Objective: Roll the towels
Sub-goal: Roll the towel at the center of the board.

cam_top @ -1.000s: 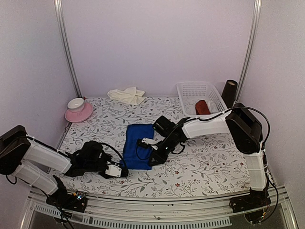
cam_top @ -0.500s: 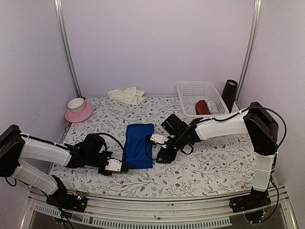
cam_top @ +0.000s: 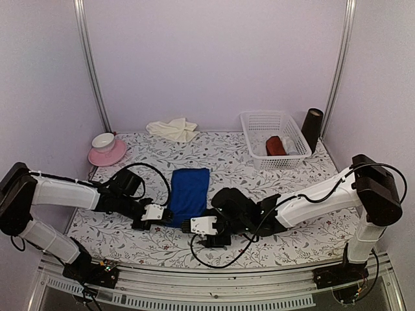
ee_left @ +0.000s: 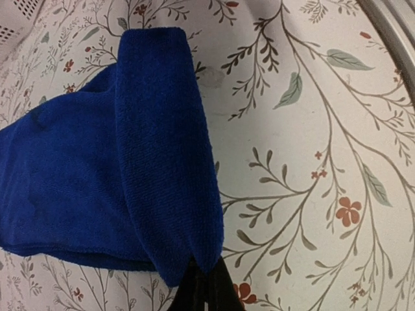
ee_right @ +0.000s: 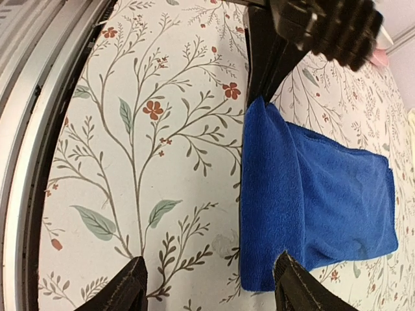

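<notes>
The royal blue towel [cam_top: 189, 193] lies flat mid-table, its near edge doubled over into a thick fold [ee_left: 165, 149]. My left gripper [cam_top: 168, 216] is shut on the fold's near-left corner [ee_left: 198, 262]. The right gripper [cam_top: 188, 227] is open and low at the fold's other end. In the right wrist view the right gripper [ee_right: 211, 288] has one fingertip [ee_right: 295, 285] over the blue towel [ee_right: 311, 194] and the other on bare cloth-patterned table. The left gripper [ee_right: 262, 97] shows at the far end. The cream towel [cam_top: 172, 128] lies crumpled at the back.
A white basket [cam_top: 259, 123] at the back right holds a dark red roll [cam_top: 275, 145]. A dark cylinder [cam_top: 312, 127] stands beside it. A cup on a pink saucer [cam_top: 106, 151] sits at the back left. The metal table rail [ee_right: 29, 129] runs close in front of the right gripper.
The right gripper opened, let go of the towel's right side and swung down to its near edge. The left gripper stayed shut on the corner and shifted slightly farther in.
</notes>
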Robot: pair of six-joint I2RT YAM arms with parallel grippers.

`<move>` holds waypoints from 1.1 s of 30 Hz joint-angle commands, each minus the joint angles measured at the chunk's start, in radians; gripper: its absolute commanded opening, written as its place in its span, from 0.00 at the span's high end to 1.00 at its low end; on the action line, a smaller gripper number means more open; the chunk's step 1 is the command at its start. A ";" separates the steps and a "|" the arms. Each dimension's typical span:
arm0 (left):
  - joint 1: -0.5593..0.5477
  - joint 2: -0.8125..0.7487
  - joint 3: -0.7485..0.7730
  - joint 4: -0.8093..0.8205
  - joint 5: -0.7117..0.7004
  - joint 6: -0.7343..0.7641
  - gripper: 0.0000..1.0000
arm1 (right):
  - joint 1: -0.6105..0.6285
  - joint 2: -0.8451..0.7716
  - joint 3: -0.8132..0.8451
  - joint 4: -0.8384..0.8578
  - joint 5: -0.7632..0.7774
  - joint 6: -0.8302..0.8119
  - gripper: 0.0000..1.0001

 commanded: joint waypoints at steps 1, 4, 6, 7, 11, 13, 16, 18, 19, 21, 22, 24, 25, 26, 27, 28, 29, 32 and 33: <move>0.016 0.019 0.023 -0.079 0.067 0.004 1.00 | 0.020 0.082 0.040 0.102 0.123 -0.076 0.33; 0.018 0.017 0.026 -0.086 0.079 0.004 1.00 | 0.019 0.128 0.059 0.100 0.167 -0.069 0.34; 0.021 0.018 0.029 -0.089 0.082 0.003 1.00 | 0.020 0.142 0.057 0.104 0.173 -0.067 0.34; 0.022 0.018 0.031 -0.091 0.084 0.004 1.00 | 0.019 0.150 0.059 0.107 0.183 -0.066 0.35; 0.026 0.026 0.037 -0.094 0.093 0.003 1.00 | 0.019 0.189 0.078 0.108 0.227 -0.065 0.42; 0.027 0.035 0.044 -0.098 0.095 0.002 1.00 | 0.019 0.203 0.082 0.109 0.233 -0.064 0.45; 0.029 0.041 0.048 -0.104 0.098 0.004 1.00 | 0.020 0.218 0.090 0.112 0.251 -0.064 0.49; 0.031 0.042 0.048 -0.107 0.101 0.007 1.00 | 0.019 0.227 0.096 0.111 0.268 -0.064 0.56; 0.032 0.041 0.049 -0.110 0.101 0.010 1.00 | 0.019 0.229 0.098 0.108 0.272 -0.064 0.61; 0.035 0.038 0.051 -0.115 0.100 0.015 1.00 | 0.020 0.228 0.107 0.083 0.262 -0.058 0.71; 0.036 0.036 0.052 -0.120 0.098 0.019 1.00 | 0.018 0.228 0.116 0.059 0.249 -0.054 0.75; 0.040 0.028 0.054 -0.131 0.095 0.028 1.00 | 0.017 0.229 0.146 -0.023 0.207 -0.040 0.82; 0.041 0.021 0.055 -0.136 0.094 0.034 1.00 | 0.016 0.229 0.164 -0.065 0.179 -0.027 0.87; 0.041 0.014 0.055 -0.142 0.092 0.041 1.00 | 0.016 0.229 0.181 -0.100 0.150 -0.016 0.90; 0.042 0.005 0.055 -0.150 0.092 0.048 1.00 | 0.013 0.226 0.189 -0.128 0.118 -0.007 0.91; 0.041 -0.003 0.055 -0.162 0.093 0.058 1.00 | 0.010 0.222 0.189 -0.154 0.085 0.006 0.93; 0.041 -0.011 0.053 -0.175 0.094 0.069 1.00 | 0.008 0.216 0.190 -0.173 0.056 0.015 0.94; 0.041 -0.036 0.041 -0.203 0.091 0.090 0.98 | -0.006 0.204 0.234 -0.228 -0.044 0.051 0.94; 0.041 -0.042 0.036 -0.207 0.088 0.093 0.94 | -0.010 0.205 0.250 -0.255 -0.087 0.062 0.94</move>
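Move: The open right hand has the right end of the blue towel's roll about 4 cm ahead, 2 cm to its left and 5 cm below. The roll's left end, already pinched by the left hand, lies some 13 cm left of the right hand and 3 cm ahead; the flat part of the towel is centred 14 cm ahead, 6 cm left. From the left hand, the right end is about 11 cm to the right and 1 cm ahead. Right hand drops and reaches forward about 4 cm, pinches the roll's right end, eases back; left keeps hold. ##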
